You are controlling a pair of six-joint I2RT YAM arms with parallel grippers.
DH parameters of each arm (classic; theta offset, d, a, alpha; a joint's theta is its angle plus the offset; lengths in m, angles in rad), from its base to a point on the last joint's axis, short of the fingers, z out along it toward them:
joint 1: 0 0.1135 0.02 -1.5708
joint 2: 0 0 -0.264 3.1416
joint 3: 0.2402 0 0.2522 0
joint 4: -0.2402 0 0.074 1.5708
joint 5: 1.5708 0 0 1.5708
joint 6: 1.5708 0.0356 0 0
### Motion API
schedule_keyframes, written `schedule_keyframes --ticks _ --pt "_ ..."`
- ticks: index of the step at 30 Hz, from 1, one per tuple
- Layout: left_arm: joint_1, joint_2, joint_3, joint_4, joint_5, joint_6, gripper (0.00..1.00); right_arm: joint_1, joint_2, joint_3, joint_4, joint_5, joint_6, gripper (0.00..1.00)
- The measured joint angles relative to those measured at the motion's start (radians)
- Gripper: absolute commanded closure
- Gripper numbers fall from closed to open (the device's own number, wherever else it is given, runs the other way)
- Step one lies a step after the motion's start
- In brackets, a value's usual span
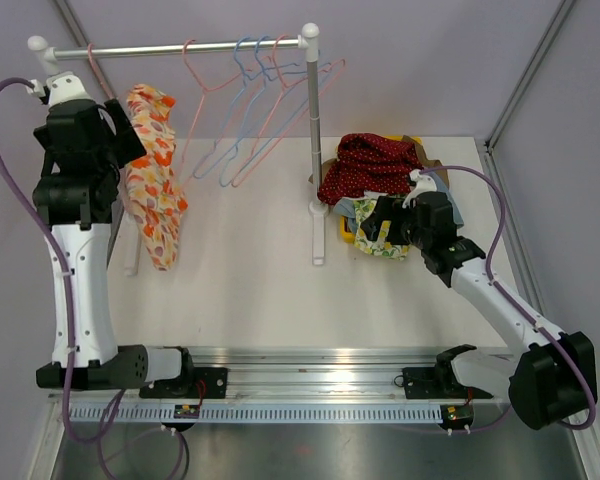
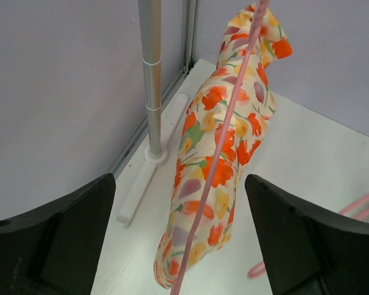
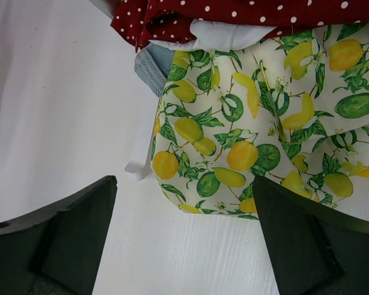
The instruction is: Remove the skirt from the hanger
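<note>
An orange floral skirt [image 1: 154, 178] hangs on a pink hanger [image 1: 98, 72] at the left end of the rail [image 1: 180, 47]. In the left wrist view the skirt [image 2: 224, 141] hangs ahead, with the hanger's pink wire [image 2: 224, 132] running down between my open fingers. My left gripper [image 2: 181, 239] is open, high beside the rail, just left of the skirt [image 1: 115, 125]. My right gripper [image 3: 184, 239] is open and empty, low over the table at the edge of a lemon-print cloth [image 3: 258, 147].
Several empty pink and blue hangers [image 1: 250, 100] hang on the rail. The rack's right post [image 1: 315, 150] and left post [image 2: 150, 80] stand on the table. A pile of clothes [image 1: 380, 185], red dotted cloth on top, lies at the right.
</note>
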Motion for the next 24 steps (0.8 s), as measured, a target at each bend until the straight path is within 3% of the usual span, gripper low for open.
schedule_keyframes --ticks 3,5,6,8,16,24 --pt "0.029 0.047 -0.049 0.034 0.043 -0.008 0.19 0.000 0.006 -0.003 0.000 0.000 0.000 0.01" --pt "0.043 0.090 -0.074 0.053 0.077 -0.017 0.48 0.000 0.006 -0.006 0.000 0.000 0.000 0.01" --pt "0.047 0.115 -0.080 0.059 0.092 -0.022 0.71 0.000 0.006 -0.008 0.000 0.001 0.000 0.00" --pt "0.053 0.160 -0.079 0.068 0.117 -0.026 1.00 0.000 0.006 -0.014 0.000 0.001 0.000 0.01" --pt "0.056 0.217 0.047 0.035 0.143 -0.034 1.00 0.001 0.006 -0.020 0.000 0.001 0.000 0.01" --pt "0.016 0.118 0.191 -0.028 0.126 -0.029 1.00 0.001 -0.007 0.028 -0.034 0.001 0.000 0.01"
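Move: The skirt's pink hanger slants between the left hand's open fingers; its nearest graspable stretch lies about 7 cm ahead, 8 cm below and straight in line. The flowered skirt hangs some 16 cm ahead, 3 cm right and 15 cm below; the rack's left upright is about 20 cm ahead, 4 cm left. From the right hand the hanger is roughly 57 cm left, 7 cm ahead and 18 cm higher. Left hand dips forward and down about 11 cm, shuts on the pink hanger, then lifts it back some 10 cm. ##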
